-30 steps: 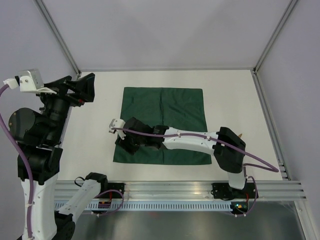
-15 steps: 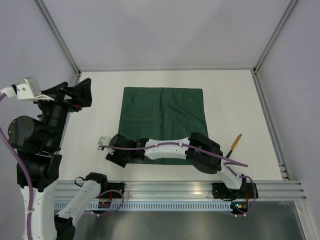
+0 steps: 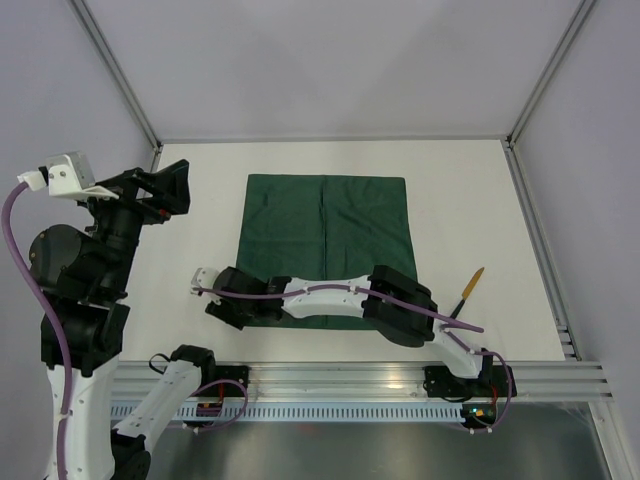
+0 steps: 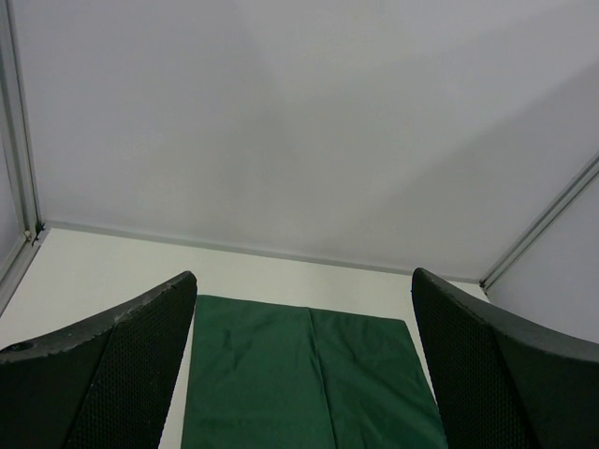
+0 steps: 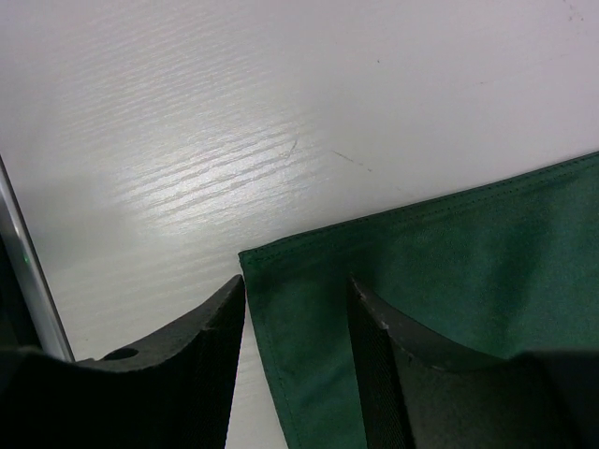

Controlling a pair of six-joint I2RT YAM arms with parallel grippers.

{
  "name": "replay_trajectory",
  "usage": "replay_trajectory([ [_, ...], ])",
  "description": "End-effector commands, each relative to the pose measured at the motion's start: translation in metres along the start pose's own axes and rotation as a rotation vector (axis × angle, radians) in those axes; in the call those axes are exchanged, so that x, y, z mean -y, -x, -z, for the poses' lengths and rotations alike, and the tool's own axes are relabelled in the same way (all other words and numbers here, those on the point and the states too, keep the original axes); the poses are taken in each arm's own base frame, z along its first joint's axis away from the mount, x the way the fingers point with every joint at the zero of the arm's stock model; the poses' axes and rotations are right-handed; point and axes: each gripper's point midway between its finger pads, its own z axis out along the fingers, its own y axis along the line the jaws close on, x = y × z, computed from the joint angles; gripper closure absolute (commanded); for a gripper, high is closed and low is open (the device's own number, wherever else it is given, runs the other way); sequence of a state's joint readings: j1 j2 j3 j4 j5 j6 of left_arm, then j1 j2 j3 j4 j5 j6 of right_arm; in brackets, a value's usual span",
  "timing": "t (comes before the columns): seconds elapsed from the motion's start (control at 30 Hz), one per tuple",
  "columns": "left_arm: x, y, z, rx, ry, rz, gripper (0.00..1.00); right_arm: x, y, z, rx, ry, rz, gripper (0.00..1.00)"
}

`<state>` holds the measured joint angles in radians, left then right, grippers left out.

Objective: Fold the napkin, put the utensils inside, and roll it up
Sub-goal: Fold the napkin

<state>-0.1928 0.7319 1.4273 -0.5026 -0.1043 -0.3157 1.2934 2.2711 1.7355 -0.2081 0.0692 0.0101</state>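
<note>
The dark green napkin [image 3: 325, 225] lies flat on the white table, with a crease down its middle. My right arm reaches low across its near edge to the near left corner [image 5: 247, 256]. There the right gripper [image 3: 228, 310] [image 5: 296, 285] is open, one finger beside the cloth's edge and the other over the cloth. The knife [image 3: 470, 288], with a black handle and an orange blade, lies on the table right of the napkin. My left gripper [image 3: 165, 185] [image 4: 301, 276] hangs open and empty high at the left, looking across at the napkin [image 4: 309, 374].
An aluminium rail [image 3: 350, 385] runs along the table's near edge, close to the right arm. White walls with metal frame posts [image 3: 115, 70] close in the back and sides.
My right arm has swung from over the napkin's near left part down to its near left corner, uncovering the knife. Its jaws have narrowed slightly. The left arm has barely shifted.
</note>
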Motion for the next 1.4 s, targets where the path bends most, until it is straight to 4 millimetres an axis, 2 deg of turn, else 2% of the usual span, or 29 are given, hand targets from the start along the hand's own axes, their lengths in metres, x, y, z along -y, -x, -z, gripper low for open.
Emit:
replay_trajectory([
  [0.0, -0.006, -0.005, -0.004, -0.012, 0.022, -0.031, 0.00, 0.003, 0.012, -0.006, 0.031, -0.038, 0.002, 0.46],
  [0.47, -0.010, -0.016, -0.007, -0.035, 0.036, -0.037, 0.00, -0.002, -0.003, -0.021, 0.003, -0.046, 0.013, 0.49],
  [0.6, -0.012, -0.019, -0.008, -0.041, 0.042, -0.038, 0.00, 0.000, -0.009, -0.023, -0.009, -0.052, 0.012, 0.53],
  [0.8, -0.012, -0.019, -0.007, -0.041, 0.043, -0.037, 0.00, -0.001, -0.017, -0.025, -0.026, -0.054, 0.012, 0.71],
  [1.0, -0.011, -0.020, -0.007, -0.042, 0.038, -0.035, 0.00, -0.001, -0.010, -0.018, -0.014, -0.055, 0.013, 0.83],
  [1.13, -0.012, -0.020, -0.007, -0.042, 0.038, -0.035, 0.00, -0.002, -0.002, -0.011, -0.006, -0.052, 0.014, 0.88],
  [1.37, -0.013, -0.022, -0.007, -0.044, 0.041, -0.037, 0.00, -0.021, 0.009, 0.002, 0.009, -0.016, 0.016, 0.91],
])
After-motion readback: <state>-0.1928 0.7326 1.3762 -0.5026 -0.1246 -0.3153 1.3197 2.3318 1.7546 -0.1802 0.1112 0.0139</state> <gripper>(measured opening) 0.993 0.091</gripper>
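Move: The napkin's near-left corner lies just under the right hand's open fingers, about 2 cm to the left, 1 cm back and 3 cm below. The near end of the lengthwise crease is some 21 cm right of that hand and the near-right corner about 44 cm right, both about 1 cm back. From the raised, empty left hand, the near-left corner is roughly 5 cm back, 4 cm right and 48 cm below. The right hand, its fingers still slanting left and down, sinks about 2 cm onto the napkin's near-left corner and edges barely 1 cm left, then stays there while the half-open fingers close almost fully and pinch the cloth just inside the corner tip. With the corner gripped low at the table it begins to draw back towards the base by under 1 cm, while the left hand, empty and wide open, eases about 2 cm down and 1 cm forward high above the table. ##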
